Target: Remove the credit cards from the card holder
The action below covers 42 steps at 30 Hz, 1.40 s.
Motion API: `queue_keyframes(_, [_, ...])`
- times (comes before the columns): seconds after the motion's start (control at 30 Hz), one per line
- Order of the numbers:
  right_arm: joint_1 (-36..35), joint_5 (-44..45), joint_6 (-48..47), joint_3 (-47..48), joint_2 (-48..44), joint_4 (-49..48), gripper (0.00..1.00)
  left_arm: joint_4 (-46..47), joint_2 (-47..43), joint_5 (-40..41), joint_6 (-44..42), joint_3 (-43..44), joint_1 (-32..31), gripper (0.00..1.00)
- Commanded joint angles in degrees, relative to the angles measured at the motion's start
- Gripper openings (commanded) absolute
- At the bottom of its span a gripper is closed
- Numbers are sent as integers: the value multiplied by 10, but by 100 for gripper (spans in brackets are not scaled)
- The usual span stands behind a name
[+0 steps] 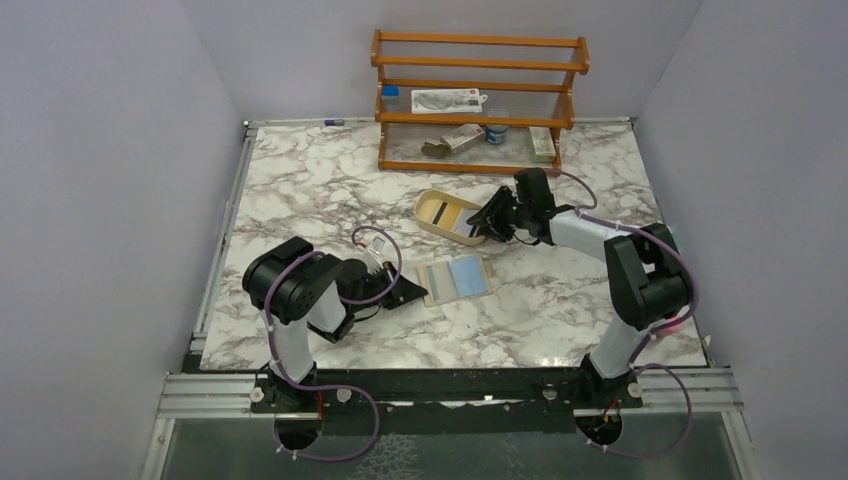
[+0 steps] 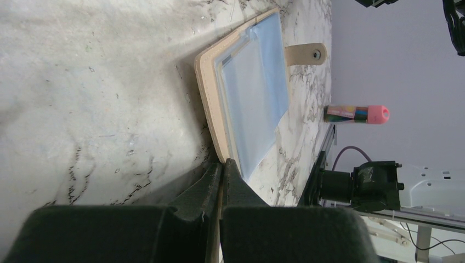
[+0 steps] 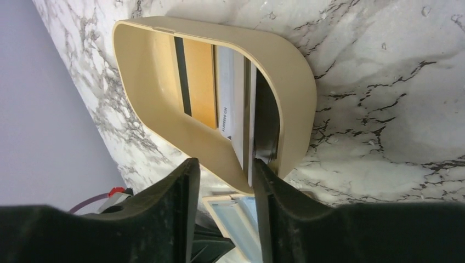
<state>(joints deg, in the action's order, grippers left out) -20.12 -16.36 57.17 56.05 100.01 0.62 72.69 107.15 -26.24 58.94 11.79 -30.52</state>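
Note:
The card holder [image 1: 455,277] lies open on the marble, its light blue inner panel [image 2: 247,93] facing up. My left gripper [image 1: 415,292] is shut on the holder's tan left edge [image 2: 224,163]. In the oval tan tray [image 1: 425,205] lie a yellow-orange credit card [image 3: 198,82] with a dark stripe and a whitish-grey credit card [image 3: 233,104], which stands tilted on its edge. My right gripper [image 3: 224,161] hangs at the tray's near rim [image 3: 296,66] with its jaws apart. The whitish card's lower edge rests against one finger [image 3: 263,181]; nothing is clamped.
A wooden rack [image 1: 478,100] with packets and small jars stands at the back of the table. A thick printed tube with a pink cap [image 2: 356,114] lies near the table's right edge. The holder's snap strap [image 2: 304,53] sticks out on its far side.

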Motion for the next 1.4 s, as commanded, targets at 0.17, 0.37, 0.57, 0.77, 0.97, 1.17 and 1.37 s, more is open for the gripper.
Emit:
queue_keyframes(0.17, [3, 31, -31, 45, -28, 58, 58, -115, 20, 13, -30, -21, -5, 0])
queue_keyframes(0.37, [2, 69, -123, 97, -71, 97, 60, -117, -2, 1, -13, -24, -5, 0])
queue_keyframes(0.57, [-56, 9, -285, 110, -114, 92, 65, -261, -91, 24, -45, 4, -14, 0])
queue_keyframes(0.77, [-173, 21, -311, 65, -97, 78, 64, -473, -201, 98, -102, 83, -39, 0])
queue_keyframes(0.97, [-216, 83, -345, 79, -54, 102, 63, -572, -240, 143, -116, 127, -47, 0])
queue_keyframes(1.17, [-257, 143, -416, 128, 2, 159, 64, -598, -254, 156, -112, 140, -54, 0])
queue_keyframes(1.37, [-276, 161, -445, 141, 34, 176, 66, -605, -244, 164, -107, 150, -66, 0])
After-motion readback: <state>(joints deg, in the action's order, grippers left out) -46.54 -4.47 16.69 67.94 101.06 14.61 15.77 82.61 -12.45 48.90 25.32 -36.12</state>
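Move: The clear left pocket of the card holder lies about 12 cm back from my right hand, 7 cm to its left and 6 cm below. The blue right pocket is some 11 cm back and 2 cm left of that hand. The card box is 2 cm ahead and 5 cm left, its middle some 5 cm below. From my left hand, already gripping the holder's left edge, the left pocket is about 3 cm right and 2 cm ahead, at its height. I lift my right hand some 12 cm clear of the card box and its cards, spreading the fingers wider, then swing it left and back and sink again over the holder's left pocket, rolling it about 60 degrees counter-clockwise around its pointing line. My left hand first holds still, then, still pinching the holder's edge, rises a centimetre or so and rolls about 20 degrees, its left side up. ##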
